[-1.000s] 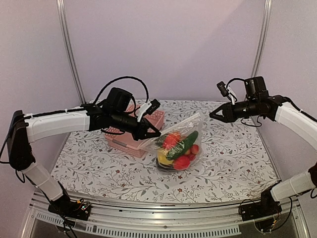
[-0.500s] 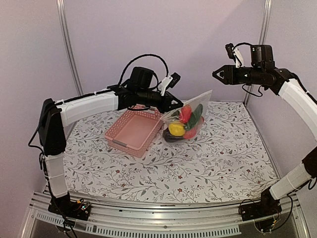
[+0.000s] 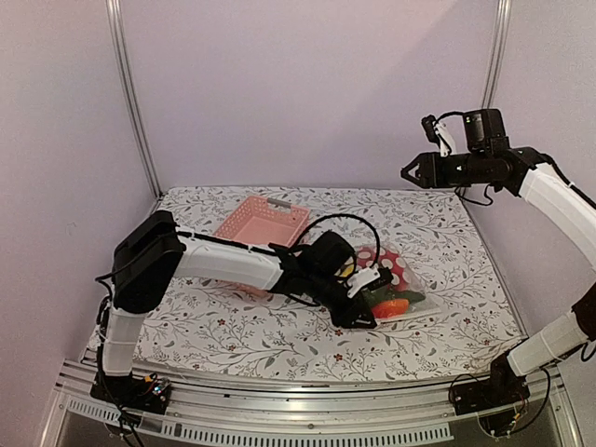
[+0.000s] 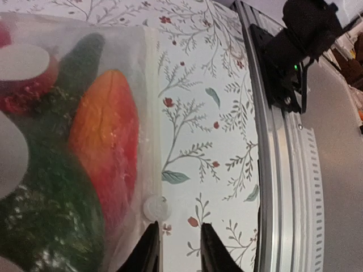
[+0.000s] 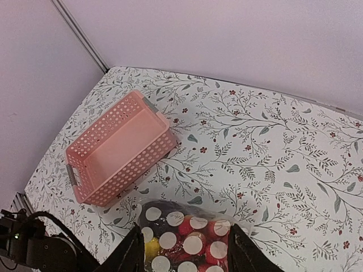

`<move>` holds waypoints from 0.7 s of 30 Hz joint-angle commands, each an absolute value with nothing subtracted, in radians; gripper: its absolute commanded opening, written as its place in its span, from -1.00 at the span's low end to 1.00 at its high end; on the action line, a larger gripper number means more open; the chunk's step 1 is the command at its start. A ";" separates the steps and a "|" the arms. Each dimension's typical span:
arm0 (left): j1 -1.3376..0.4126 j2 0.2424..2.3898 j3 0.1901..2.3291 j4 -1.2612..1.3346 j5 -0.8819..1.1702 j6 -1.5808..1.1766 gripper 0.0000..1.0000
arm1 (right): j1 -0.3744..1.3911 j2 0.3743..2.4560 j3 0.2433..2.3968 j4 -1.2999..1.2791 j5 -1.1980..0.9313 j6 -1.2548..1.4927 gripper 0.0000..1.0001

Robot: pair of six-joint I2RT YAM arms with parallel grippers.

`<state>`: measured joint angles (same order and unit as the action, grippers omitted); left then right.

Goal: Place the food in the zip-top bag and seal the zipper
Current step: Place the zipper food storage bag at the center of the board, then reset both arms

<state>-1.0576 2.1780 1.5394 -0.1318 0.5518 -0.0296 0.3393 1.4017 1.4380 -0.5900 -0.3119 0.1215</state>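
Observation:
The zip-top bag (image 3: 396, 284) lies flat on the table at front right, its dotted side up, with the food (image 3: 395, 305) inside. In the left wrist view an orange-red piece (image 4: 108, 141) and a green cucumber (image 4: 51, 226) show through the plastic. The pale zipper (image 4: 151, 113) runs down the bag's edge to a small white round tab (image 4: 155, 208). My left gripper (image 3: 361, 312) (image 4: 178, 246) sits low at that corner, slightly open, with only tablecloth between its tips. My right gripper (image 3: 408, 172) (image 5: 187, 252) hangs high at the back right, about half open and empty, looking down on the bag (image 5: 187, 238).
The pink slotted basket (image 3: 264, 219) (image 5: 119, 153) stands empty at the back left of the floral tablecloth. The table's metal front rail (image 4: 283, 170) runs close by the left gripper. Purple walls and frame posts close in the back and sides.
The left arm has come down and forward, and the bag now lies on the table instead of hanging from the gripper. The left jaws have parted off it. The right jaws have opened to about half.

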 commanded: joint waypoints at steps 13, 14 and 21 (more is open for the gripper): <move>-1.046 1.845 1.416 -0.170 0.521 0.022 0.45 | 0.336 1.387 1.450 -0.579 -0.320 0.205 0.08; -1.044 1.819 1.424 -0.204 0.487 0.054 0.44 | 0.336 1.387 1.457 -0.573 -0.288 0.212 0.18; -0.949 1.601 1.389 -0.292 0.146 0.015 0.44 | 0.336 1.375 1.491 -0.500 0.070 0.315 0.49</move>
<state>-1.0214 1.6867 1.4029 -0.2058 0.3889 0.0406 0.3389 1.3815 1.4502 -0.5579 -0.1783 0.2501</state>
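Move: The left hand is low over the near, zipper edge of the filled zipper bag, its fingers already starting to part around that edge; the bag's middle lies about 12 cm ahead of it, 4 cm to its right and some 4 cm lower. The pink basket stands about 25 cm ahead and 27 cm to its left. From the raised right hand, the bag's middle is roughly 28 cm below, 8 cm left and 3 cm back. The left hand first eases about 4 cm back and 4 cm down, shifting left as its fingers spread wide and let go of the zipper edge, then it lifts some 20 cm, ending a little farther left over the bag's left part with the fingers swung about 15 degrees forward. The empty right hand hovers high beyond the bag, then near the end opens wider as it edges right, up and forward by a couple of centimetres. ##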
